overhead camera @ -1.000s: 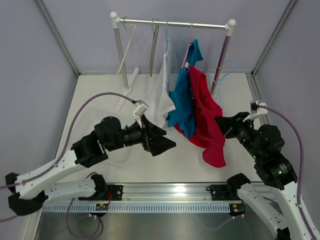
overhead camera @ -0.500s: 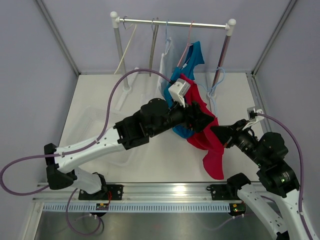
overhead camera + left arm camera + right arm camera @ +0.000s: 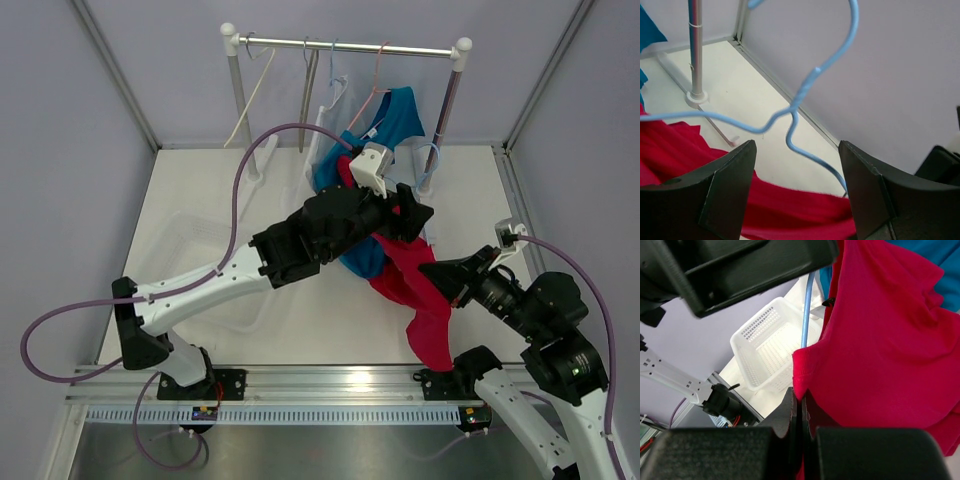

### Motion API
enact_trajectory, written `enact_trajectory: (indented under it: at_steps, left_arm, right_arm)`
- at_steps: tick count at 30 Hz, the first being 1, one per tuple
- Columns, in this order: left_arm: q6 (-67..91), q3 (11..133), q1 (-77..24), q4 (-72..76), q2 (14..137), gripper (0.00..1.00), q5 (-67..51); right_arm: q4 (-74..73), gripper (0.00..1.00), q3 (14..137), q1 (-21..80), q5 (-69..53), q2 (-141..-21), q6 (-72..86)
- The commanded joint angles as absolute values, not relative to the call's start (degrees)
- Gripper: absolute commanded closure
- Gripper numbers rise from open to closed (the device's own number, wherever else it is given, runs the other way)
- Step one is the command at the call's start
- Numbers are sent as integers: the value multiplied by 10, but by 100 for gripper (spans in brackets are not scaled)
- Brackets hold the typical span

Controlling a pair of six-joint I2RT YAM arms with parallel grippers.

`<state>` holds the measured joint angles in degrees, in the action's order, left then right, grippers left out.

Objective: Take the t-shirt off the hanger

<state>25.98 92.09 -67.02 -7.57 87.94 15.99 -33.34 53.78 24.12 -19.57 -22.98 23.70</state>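
Note:
The red t-shirt hangs off a light-blue wire hanger near the rack's right post and sags toward the table. My right gripper is shut on the shirt's hem; the right wrist view shows the jaws pinching a red fold. My left gripper is open above the shirt's upper part. In the left wrist view its fingers flank the blue hanger's twisted neck without touching it, with red cloth below.
A blue t-shirt hangs beside the red one on the rack rod, with several other hangers. The rack's right post stands close behind. A white basket sits on the table at left and also shows in the right wrist view.
My left arm has swung from the table's left side across to the shirts and reached up to the blue hanger. My right gripper has drawn the red shirt a little nearer.

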Motion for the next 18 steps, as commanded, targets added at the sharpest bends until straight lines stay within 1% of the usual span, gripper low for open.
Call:
enact_trajectory:
  at_steps: [1, 4, 6, 7, 10, 11, 12, 13, 16, 17, 18]
  left_arm:
    - [244, 968, -658, -31, 896, 30, 190]
    - [251, 969, -647, -30, 904, 31, 181]
    - [255, 967, -642, -26, 904, 34, 175]
    - [255, 963, -640, -16, 901, 41, 171]
    - [251, 946, -641, -3, 891, 53, 162]
    - [250, 940, -641, -3, 889, 61, 161]
    - [248, 936, -641, -3, 887, 65, 160]
    - [245, 931, -641, 14, 882, 76, 159]
    - [250, 905, -641, 38, 865, 96, 152]
    - [251, 888, -641, 46, 860, 100, 144]
    - [254, 880, -641, 53, 854, 100, 142]
  right_arm:
    - [-321, 100, 562, 248, -246, -221, 229]
    - [-314, 100, 558, 248, -263, -218, 231]
    - [-316, 100, 558, 248, -274, -221, 232]
    - [-318, 100, 556, 248, -274, -222, 231]
    - [-324, 100, 553, 248, -265, -227, 227]
    - [-323, 100, 551, 249, -265, -228, 228]
    - [-322, 100, 548, 248, -265, -230, 229]
    - [-320, 100, 546, 248, -267, -231, 230]
    - [-313, 100, 541, 249, -266, -234, 234]
    - [-311, 100, 541, 249, -266, -235, 236]
    - [-311, 100, 540, 248, -266, -235, 236]
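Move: The neck of the light-blue hanger, with its hook already off the rack, sits just past my left fingertips: about 2 cm ahead, 2 cm right and a touch higher. The red t-shirt's corner, pinched in my right hand, is roughly 9 cm back, 2 cm right and 4 cm below; the blue t-shirt hangs some 7 cm left, 4 cm ahead and lower. From my right hand, that neck is about 11 cm straight ahead and 5 cm higher. I ease my left hand forward about 2 cm to bring its open fingers around the hanger's neck, then stop there and draw them in from nearly three-quarters open to a little under half, so the right-hand finger comes up against the neck. My right hand keeps its pinch on the red t-shirt's corner and stays almost in place. ##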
